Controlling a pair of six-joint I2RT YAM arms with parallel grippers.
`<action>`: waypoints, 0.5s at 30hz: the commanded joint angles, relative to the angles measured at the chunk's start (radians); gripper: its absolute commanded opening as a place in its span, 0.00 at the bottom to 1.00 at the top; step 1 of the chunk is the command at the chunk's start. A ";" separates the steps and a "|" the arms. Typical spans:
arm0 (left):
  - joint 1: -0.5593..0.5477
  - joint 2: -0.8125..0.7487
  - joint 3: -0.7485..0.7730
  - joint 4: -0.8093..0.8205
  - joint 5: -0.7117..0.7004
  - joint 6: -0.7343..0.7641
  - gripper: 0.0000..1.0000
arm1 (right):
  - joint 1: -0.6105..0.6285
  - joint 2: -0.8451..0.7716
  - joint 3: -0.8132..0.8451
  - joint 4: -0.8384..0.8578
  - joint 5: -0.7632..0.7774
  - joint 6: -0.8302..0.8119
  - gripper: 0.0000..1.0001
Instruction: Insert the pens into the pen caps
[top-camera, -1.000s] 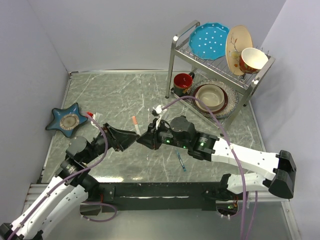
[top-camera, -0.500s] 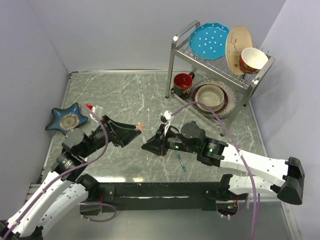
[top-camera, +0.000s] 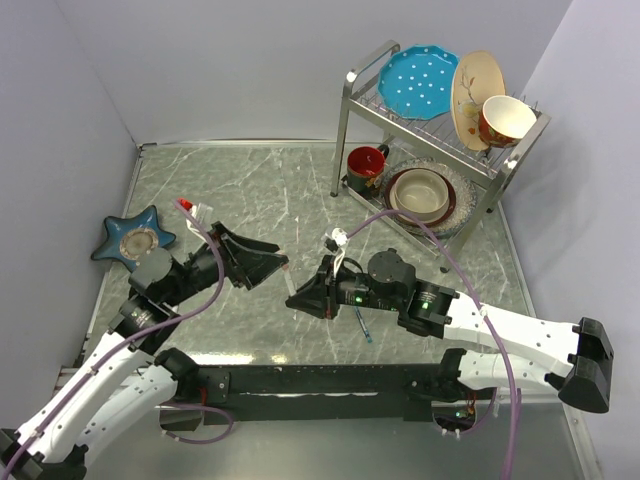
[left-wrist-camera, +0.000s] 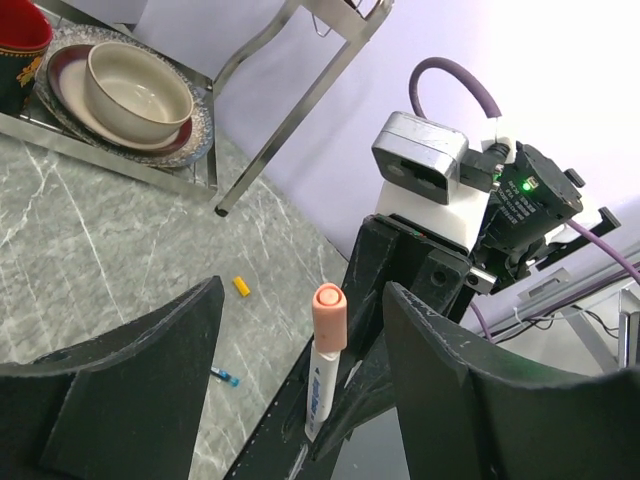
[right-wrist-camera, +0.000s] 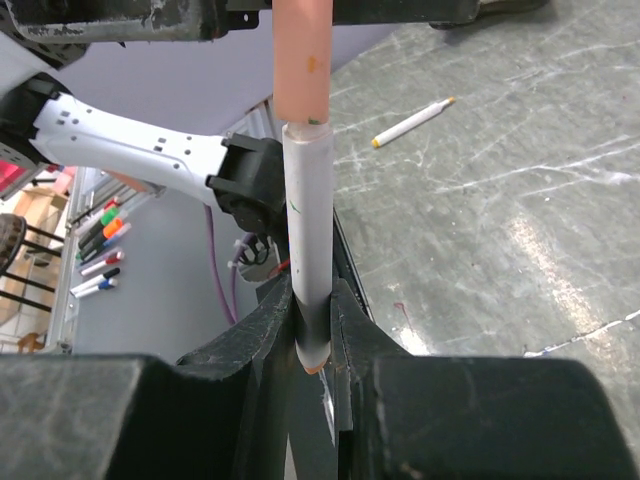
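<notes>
My right gripper (right-wrist-camera: 312, 305) is shut on the lower end of a white pen (right-wrist-camera: 305, 210), which is held at a slant between its fingers. A red-orange pen cap (left-wrist-camera: 329, 318) sits on the pen's top end. My left gripper (left-wrist-camera: 305, 300) is open, its fingers on either side of the capped end and not touching it. In the top view the two grippers face each other mid-table, left gripper (top-camera: 270, 266), right gripper (top-camera: 300, 296). A blue-teal pen (top-camera: 361, 322) lies on the table by the right arm. A yellow-orange cap (left-wrist-camera: 241, 287) and another white pen (right-wrist-camera: 412, 122) lie loose on the table.
A metal dish rack (top-camera: 350, 110) at the back right holds plates and a cup. A red mug (top-camera: 366, 165) and a bowl on a plate (top-camera: 422, 193) sit on its lower shelf. A blue star-shaped dish (top-camera: 110, 235) lies at the left.
The two grippers have drawn apart. The right one moved right and nearer with the capped pen. The left jaws opened wider and stand off the cap.
</notes>
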 joint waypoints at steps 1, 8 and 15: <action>-0.002 -0.006 0.028 0.053 0.025 0.013 0.67 | 0.009 -0.016 -0.009 0.069 -0.014 0.014 0.00; -0.002 0.013 0.063 0.002 0.034 0.030 0.54 | 0.010 -0.011 0.007 0.049 0.005 0.010 0.00; -0.002 -0.007 0.046 -0.001 0.078 0.033 0.27 | 0.012 -0.005 0.017 0.044 0.008 0.013 0.00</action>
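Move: The capped end of the white pen, its peach cap, sits about 1 cm ahead and 1 cm right of the left hand's point, level with it, between the open fingers. The blue pen lies on the table some 19 cm right, 2 cm back and 24 cm below. From the right hand, which still grips the white pen, the cap is roughly 5 cm ahead, 2 cm left and 6 cm above. The left hand stays in place, closing its fingers around the peach cap while the right holds the pen steady. ##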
